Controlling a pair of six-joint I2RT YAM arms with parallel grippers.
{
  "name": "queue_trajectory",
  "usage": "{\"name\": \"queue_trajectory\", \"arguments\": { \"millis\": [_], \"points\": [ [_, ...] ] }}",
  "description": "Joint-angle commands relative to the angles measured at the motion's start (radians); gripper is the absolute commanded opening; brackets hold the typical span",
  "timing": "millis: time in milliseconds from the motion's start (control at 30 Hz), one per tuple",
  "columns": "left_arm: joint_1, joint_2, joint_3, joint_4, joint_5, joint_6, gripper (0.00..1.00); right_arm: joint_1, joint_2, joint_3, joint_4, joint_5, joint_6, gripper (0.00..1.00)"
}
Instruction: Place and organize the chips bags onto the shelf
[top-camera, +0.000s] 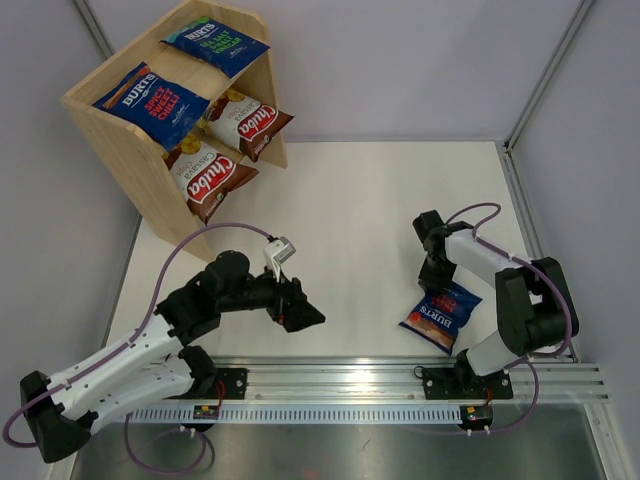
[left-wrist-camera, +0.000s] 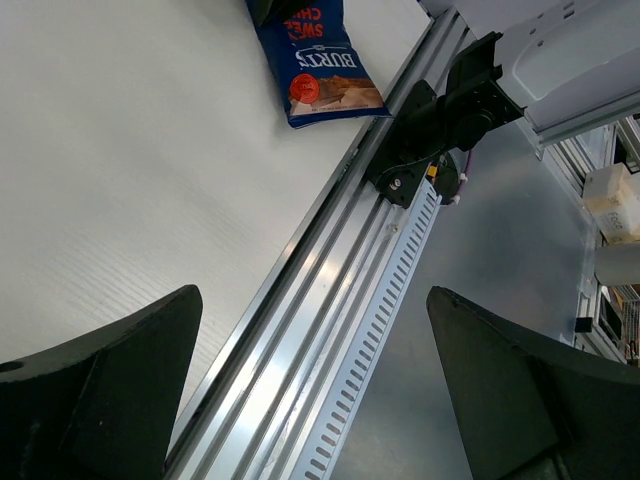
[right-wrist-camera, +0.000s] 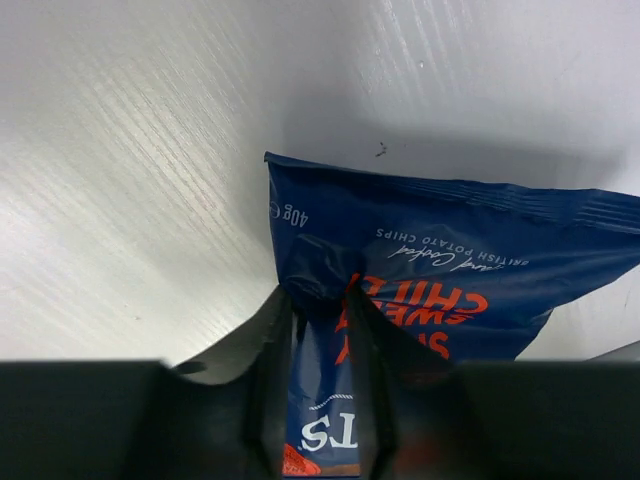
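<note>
A small blue Burts bag (top-camera: 442, 315) with red lettering lies on the white table at the near right. My right gripper (top-camera: 432, 285) is down on its far end. In the right wrist view the right gripper (right-wrist-camera: 318, 285) is shut on a bunched fold of the bag (right-wrist-camera: 450, 240). The wooden shelf (top-camera: 110, 130) stands at the far left. It holds two blue Burts bags (top-camera: 150, 103) on its upper tier and two brown-and-white Chuba bags (top-camera: 208, 178) below. My left gripper (top-camera: 305, 315) hovers open and holds nothing near the table's front edge. Its wrist view shows the left gripper (left-wrist-camera: 312, 292) over the rail and the blue bag (left-wrist-camera: 320, 65) far off.
A metal rail (top-camera: 400, 385) with a slotted cable duct runs along the near edge of the table and carries both arm bases. Grey walls enclose the table on the left, back and right. The right arm's base bracket (left-wrist-camera: 440, 110) shows in the left wrist view.
</note>
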Motion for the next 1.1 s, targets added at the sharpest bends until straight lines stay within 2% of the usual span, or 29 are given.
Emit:
{"name": "queue_trajectory", "arguments": {
  "millis": [0, 33, 133, 300, 333, 367, 467, 567, 700, 833, 967, 1067],
  "points": [
    [-0.005, -0.004, -0.003, 0.056, -0.004, -0.009, 0.99, 0.017, -0.006, -0.036, 0.081, -0.018, 0.036, 0.28],
    [-0.005, 0.004, -0.003, 0.056, -0.007, -0.009, 0.99, 0.017, -0.002, -0.039, 0.094, -0.025, 0.031, 0.22],
    [-0.005, 0.018, -0.003, 0.06, -0.012, -0.007, 0.99, 0.02, -0.005, -0.053, 0.114, -0.032, 0.028, 0.12],
    [-0.005, 0.041, -0.006, 0.076, -0.032, -0.015, 0.99, 0.029, -0.044, -0.051, 0.125, -0.067, 0.027, 0.1],
    [-0.005, 0.045, -0.007, 0.08, -0.04, -0.018, 0.99, 0.029, -0.075, -0.053, 0.142, -0.083, 0.027, 0.08],
    [-0.005, 0.06, -0.008, 0.097, -0.05, -0.025, 0.99, 0.029, -0.095, -0.053, 0.153, -0.098, 0.028, 0.0],
    [-0.007, 0.093, -0.029, 0.155, -0.08, -0.057, 0.99, 0.029, -0.181, -0.051, 0.188, -0.14, 0.042, 0.0],
    [-0.013, 0.119, -0.069, 0.286, -0.099, -0.09, 0.99, 0.029, -0.264, -0.05, 0.223, -0.164, 0.071, 0.0],
    [-0.018, 0.197, -0.106, 0.443, -0.194, -0.099, 0.99, 0.029, -0.369, -0.069, 0.303, -0.218, 0.12, 0.0],
    [-0.018, 0.32, -0.028, 0.418, -0.235, -0.068, 0.99, 0.037, -0.417, -0.042, 0.355, -0.281, 0.094, 0.0],
    [-0.024, 0.433, 0.069, 0.424, -0.181, -0.038, 0.99, 0.095, -0.402, 0.042, 0.297, -0.239, 0.035, 0.0],
    [-0.05, 0.497, 0.14, 0.41, -0.21, 0.022, 0.99, 0.122, -0.391, 0.102, 0.285, -0.215, 0.01, 0.0]
  ]
}}
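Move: The last Burt's bag lies flat with its far end already between the half-closed right fingers; its middle is about 6 cm back, 2 cm right and 1 cm below the right gripper. The table's near edge runs some 17 cm straight back. The open left gripper waits roughly 31 cm to the left, 11 cm back and 18 cm higher; from that gripper the bag lies about 33 cm right, 5 cm ahead and 19 cm down. Finish closing the right fingers on the bag's far end almost in place, then lift it about 12 cm while carrying it 9 cm left and some 5 forward, swinging the fingers roughly 40 degrees forward and left. Meanwhile bring the left gripper, kept open, forward, right and down towards the bag, about 11 cm in all. ##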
